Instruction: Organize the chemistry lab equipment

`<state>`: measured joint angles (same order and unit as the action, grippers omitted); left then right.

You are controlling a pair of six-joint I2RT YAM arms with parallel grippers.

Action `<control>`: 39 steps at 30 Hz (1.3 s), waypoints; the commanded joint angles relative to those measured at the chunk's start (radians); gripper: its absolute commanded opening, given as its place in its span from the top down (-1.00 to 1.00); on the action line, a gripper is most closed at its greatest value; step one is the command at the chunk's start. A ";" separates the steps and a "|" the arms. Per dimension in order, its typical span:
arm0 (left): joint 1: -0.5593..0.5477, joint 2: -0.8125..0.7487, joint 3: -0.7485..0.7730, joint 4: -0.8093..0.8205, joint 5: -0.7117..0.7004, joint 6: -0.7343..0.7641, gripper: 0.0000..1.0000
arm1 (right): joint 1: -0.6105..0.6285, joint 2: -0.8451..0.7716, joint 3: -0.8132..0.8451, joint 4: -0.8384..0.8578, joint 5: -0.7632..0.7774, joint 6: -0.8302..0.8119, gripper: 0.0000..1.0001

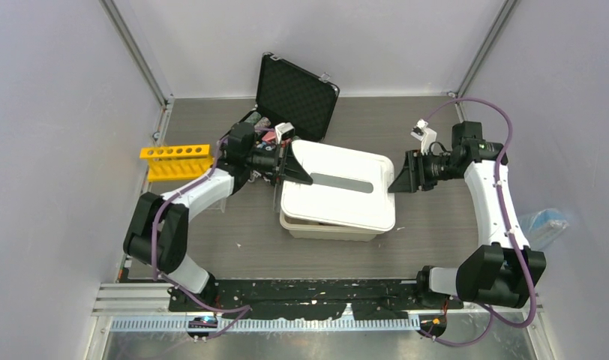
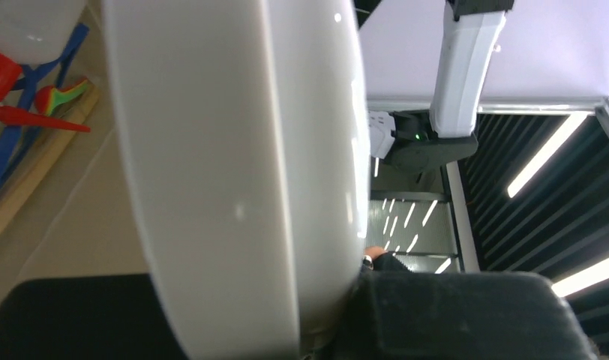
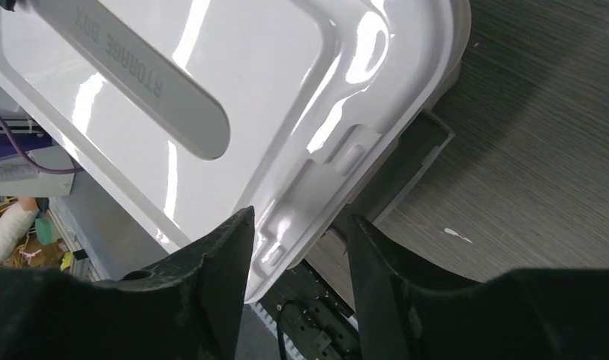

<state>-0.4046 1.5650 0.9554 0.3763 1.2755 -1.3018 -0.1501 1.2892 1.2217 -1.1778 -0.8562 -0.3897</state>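
A white lid [image 1: 339, 184] lies slightly askew over a cream storage box [image 1: 328, 227] at mid-table. My left gripper [image 1: 290, 171] is shut on the lid's left edge; in the left wrist view the thick lid rim [image 2: 234, 172] fills the space between the black fingers. Under the raised edge, inside the box, I see a red piece [image 2: 1, 75], blue goggle straps [image 2: 16, 142], a green spatula [image 2: 61, 94] and a wooden clamp [image 2: 31, 187]. My right gripper [image 1: 397, 182] [image 3: 298, 225] straddles the lid's right edge [image 3: 234, 97], jaws open, with a gap at one finger [image 3: 369, 255].
A yellow tube rack [image 1: 175, 160] stands at the left wall. An open black case [image 1: 296, 96] sits behind the box, close to the left arm. A blue-tinted bag [image 1: 545, 223] lies at the far right. Bare wood-grain table [image 3: 526, 150] lies right of the box.
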 commanded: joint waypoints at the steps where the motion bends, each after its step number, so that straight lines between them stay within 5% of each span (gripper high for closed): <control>1: 0.002 0.020 0.075 -0.289 -0.035 0.204 1.00 | -0.003 -0.018 -0.029 0.055 0.003 0.008 0.04; 3: 0.000 0.032 0.123 -0.455 -0.063 0.330 1.00 | -0.003 -0.003 -0.035 0.066 0.007 0.017 0.07; 13: 0.003 0.007 0.154 -0.581 -0.127 0.438 0.79 | 0.002 -0.002 -0.100 0.123 -0.001 0.036 0.38; 29: 0.003 -0.092 0.365 -1.057 -0.380 0.844 -0.36 | 0.021 0.044 -0.083 0.132 0.029 -0.010 0.52; 33: 0.003 -0.117 0.390 -1.120 -0.435 0.902 -0.95 | 0.030 0.057 -0.071 0.132 0.033 -0.012 0.52; 39: 0.003 -0.151 0.443 -1.206 -0.654 0.980 -0.99 | 0.031 0.060 -0.054 0.122 0.028 -0.022 0.52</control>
<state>-0.4057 1.4704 1.3308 -0.7460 0.7959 -0.4171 -0.1253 1.3525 1.1206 -1.0607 -0.8207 -0.3908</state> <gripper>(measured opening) 0.994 0.245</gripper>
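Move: The left hand already pinches the left end of the storage box lid. The open box it is taken to is centred about 9 cm to its right, 2 cm back and 11 cm below; the poker-chip case stands roughly 17 cm ahead of this hand and 9 cm left, some 15 cm below. From the right hand, the box's middle is about 14 cm left, 2 cm back and 7 cm down, and the box's right clasp about 2 cm left, 1 cm ahead and 5 cm down. Down about 4 cm, the left hand lowers its end of the lid towards the box, then lets go by opening wide, drawing about 4 cm left, lifting a little and rolling some 30 degrees so its left side rises. The right hand sinks about 4 cm beside the lid's right end while its fingers narrow without shutting fully; whether they touch the lid or clasp can't be made out. ##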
